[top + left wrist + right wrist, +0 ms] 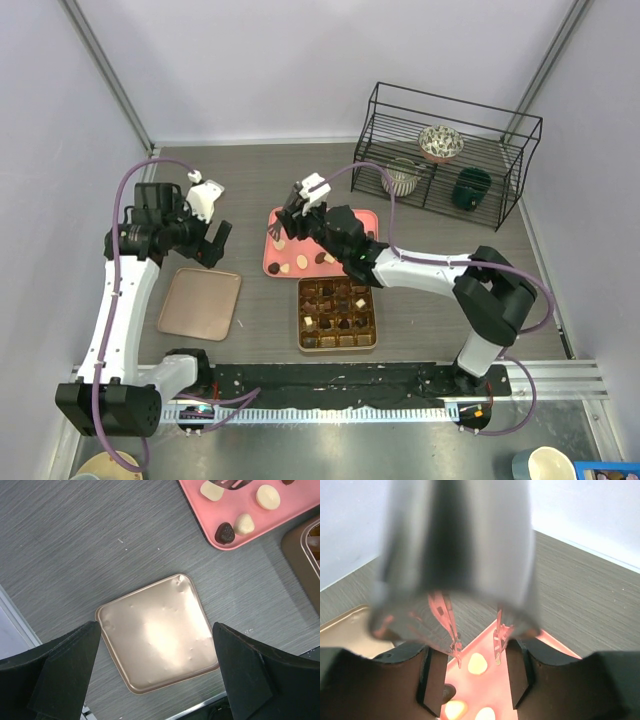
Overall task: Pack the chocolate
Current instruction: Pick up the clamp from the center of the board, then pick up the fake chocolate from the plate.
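Note:
Several pieces of chocolate lie on the pink tray; more fill the gold-brown gridded box. My right gripper hangs over the tray's left part, shut on metal tongs. The tong tips stand apart on either side of a cream chocolate without touching it. A dark piece lies by the left finger. My left gripper is open and holds nothing, above a flat gold-brown lid. In the left wrist view, cream pieces and a dark chocolate show on the pink tray.
The lid lies left of the box. A black wire rack with bowls and cups stands at the back right. White walls close in the table on three sides.

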{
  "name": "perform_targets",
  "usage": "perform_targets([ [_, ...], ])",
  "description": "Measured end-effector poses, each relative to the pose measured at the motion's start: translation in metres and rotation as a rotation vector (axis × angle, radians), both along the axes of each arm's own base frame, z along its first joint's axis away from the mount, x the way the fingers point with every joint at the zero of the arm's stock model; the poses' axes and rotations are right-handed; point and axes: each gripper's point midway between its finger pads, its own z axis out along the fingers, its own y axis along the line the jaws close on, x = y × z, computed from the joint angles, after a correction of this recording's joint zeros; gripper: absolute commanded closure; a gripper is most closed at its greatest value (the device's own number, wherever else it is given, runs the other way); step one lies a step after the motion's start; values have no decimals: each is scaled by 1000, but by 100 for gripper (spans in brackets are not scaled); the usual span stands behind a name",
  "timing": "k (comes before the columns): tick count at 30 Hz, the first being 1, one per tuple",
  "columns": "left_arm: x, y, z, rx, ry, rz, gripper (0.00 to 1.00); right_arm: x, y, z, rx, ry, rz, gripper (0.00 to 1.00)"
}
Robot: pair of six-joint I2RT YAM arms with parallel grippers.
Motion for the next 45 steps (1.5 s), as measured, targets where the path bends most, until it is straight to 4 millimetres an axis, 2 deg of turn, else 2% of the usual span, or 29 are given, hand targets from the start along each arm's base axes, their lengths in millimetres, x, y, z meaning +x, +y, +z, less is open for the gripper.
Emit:
perform_targets([
  [4, 1, 0, 0, 3, -6, -2, 1, 6, 3, -4, 18, -14, -18, 47],
  [14, 1, 1, 0, 18, -19, -17, 0, 14, 8, -38, -19, 14, -42, 47],
  [27, 1, 2, 1, 20, -23, -20, 0, 15, 10, -44, -9, 30, -47, 48],
  [36, -2, 2, 3, 20, -37, -20, 0, 17, 10, -67, -43, 58, -58, 48],
  [45, -5, 2, 0, 20, -32, -20, 0, 18, 9, -68, -46, 61, -65, 55],
])
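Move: The right hand already holds the clamp, jaws hanging down. The lone white chocolate near the pink tray's far left corner lies about 4 cm left, 1 cm back and 20 cm below that hand. The oval white chocolate is roughly 4 cm nearer the base and 6 cm right of it, the dark chocolate some 6 cm nearer and 1 cm left of it. From the left hand the lone chocolate is about 16 cm right, 5 cm ahead and 20 cm below. Down goes the right hand, roughly 7 cm in two stages with a short pause between, drifting a couple of centimetres forward, and brings the clamp's slotted head down to the lone white chocolate at the tray's far left. The fingers keep their half-open hold on the clamp and the wrist barely turns. ##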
